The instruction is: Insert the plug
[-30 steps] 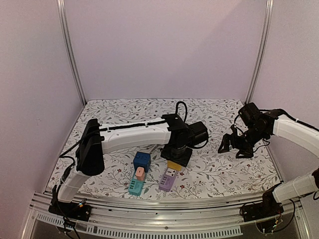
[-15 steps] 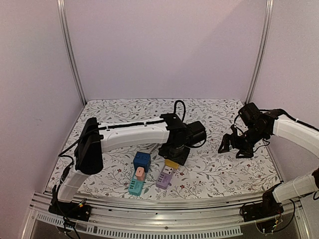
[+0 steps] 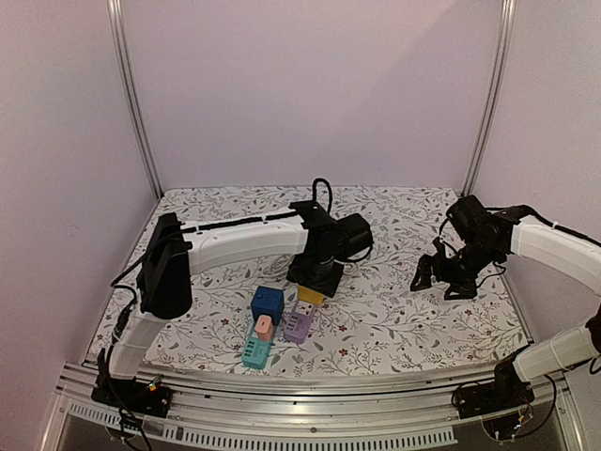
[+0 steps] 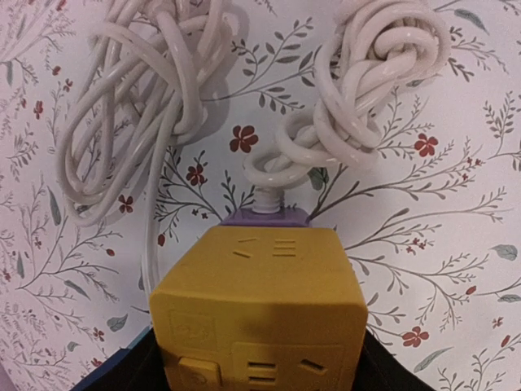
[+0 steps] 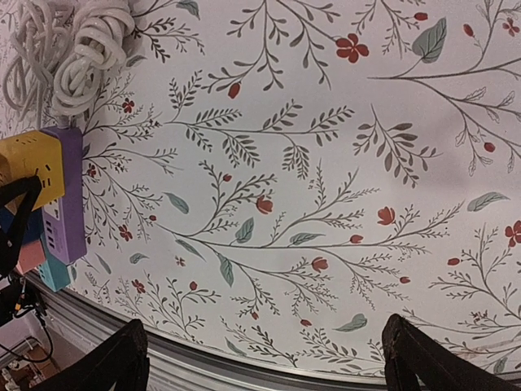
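Note:
A yellow block-shaped plug [image 4: 259, 293] with socket slots on its faces fills the left wrist view. My left gripper [image 4: 256, 373] is shut on it, one dark finger at each side. From above, the left gripper [image 3: 313, 287] holds the yellow plug [image 3: 310, 297] over the table's middle. A purple power strip [image 3: 299, 326] sits against the plug, and its cord end [image 4: 264, 216] shows just beyond the plug. Whether the plug is seated in it I cannot tell. My right gripper [image 3: 441, 279] hangs open at the right, nothing between its fingers [image 5: 122, 358].
Coiled white cords [image 4: 163, 106] lie on the floral cloth beyond the purple strip. A blue cube [image 3: 267, 303] and a teal strip [image 3: 254, 352] with a pink plug [image 3: 265, 327] sit left of the purple strip. The metal front rail [image 3: 310, 390] runs along the near edge.
My left arm has swung left and back with the yellow plug in its grip, and the purple strip has come along with it. The right arm has not moved.

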`<state>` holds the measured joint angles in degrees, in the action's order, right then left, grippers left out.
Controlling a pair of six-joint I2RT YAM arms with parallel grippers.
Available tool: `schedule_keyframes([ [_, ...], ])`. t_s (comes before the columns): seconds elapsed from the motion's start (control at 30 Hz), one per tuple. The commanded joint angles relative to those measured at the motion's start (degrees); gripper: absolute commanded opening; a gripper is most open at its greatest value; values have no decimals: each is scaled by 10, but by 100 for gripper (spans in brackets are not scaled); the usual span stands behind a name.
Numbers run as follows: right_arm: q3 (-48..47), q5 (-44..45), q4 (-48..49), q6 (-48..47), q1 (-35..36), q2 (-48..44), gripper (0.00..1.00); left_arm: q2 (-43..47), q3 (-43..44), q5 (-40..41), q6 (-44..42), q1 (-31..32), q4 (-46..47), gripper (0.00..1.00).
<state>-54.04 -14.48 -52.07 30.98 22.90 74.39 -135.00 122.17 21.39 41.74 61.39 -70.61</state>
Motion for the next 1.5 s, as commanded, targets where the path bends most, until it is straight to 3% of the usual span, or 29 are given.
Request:
schedule_keyframes([
  [0.0,-17,13,-1,-9,-2,8,99,-38,-38,-10,-11,-16,-35,24],
  [0.27,-39,18,-5,-20,-2,26,99,-12,-11,-12,-39,-20,-14,76],
  [0.47,-66,24,-10,-29,-2,39,99,3,22,1,-39,-27,-21,99],
  [1.07,-151,20,-21,-44,-1,62,99,151,66,46,-81,-37,14,99],
  [1.3,-230,-8,6,-60,-1,54,99,244,59,121,-124,-46,7,99],
  [1.47,-254,-18,45,-67,-2,27,99,317,7,201,-151,-63,10,100],
])
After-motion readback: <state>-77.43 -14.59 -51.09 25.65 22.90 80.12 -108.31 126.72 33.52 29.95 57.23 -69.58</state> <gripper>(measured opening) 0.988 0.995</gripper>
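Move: The left hand still grips the yellow plug between its pads, the plug's middle about 1 cm below the hand point, on the far end of the purple strip; that strip's middle is some 7 cm back and 2 cm left. The blue plug lies about 10 cm left and 5 cm back, the right-hand cord coil some 7 cm ahead and 8 cm right. From the right hand the yellow plug is about 27 cm left, 4 cm ahead and 5 cm lower. The left hand spreads its fingers fully to let go of the yellow plug, easing a couple of centimetres forward, then climbs ever faster to about 25 cm above it, drifting left near the end as the fingers tip up some 30 degrees to point more forward. The empty right hand, fingers kept wide, draws up about 11 cm and forward about 8 cm, its fingers also tipping forward. ##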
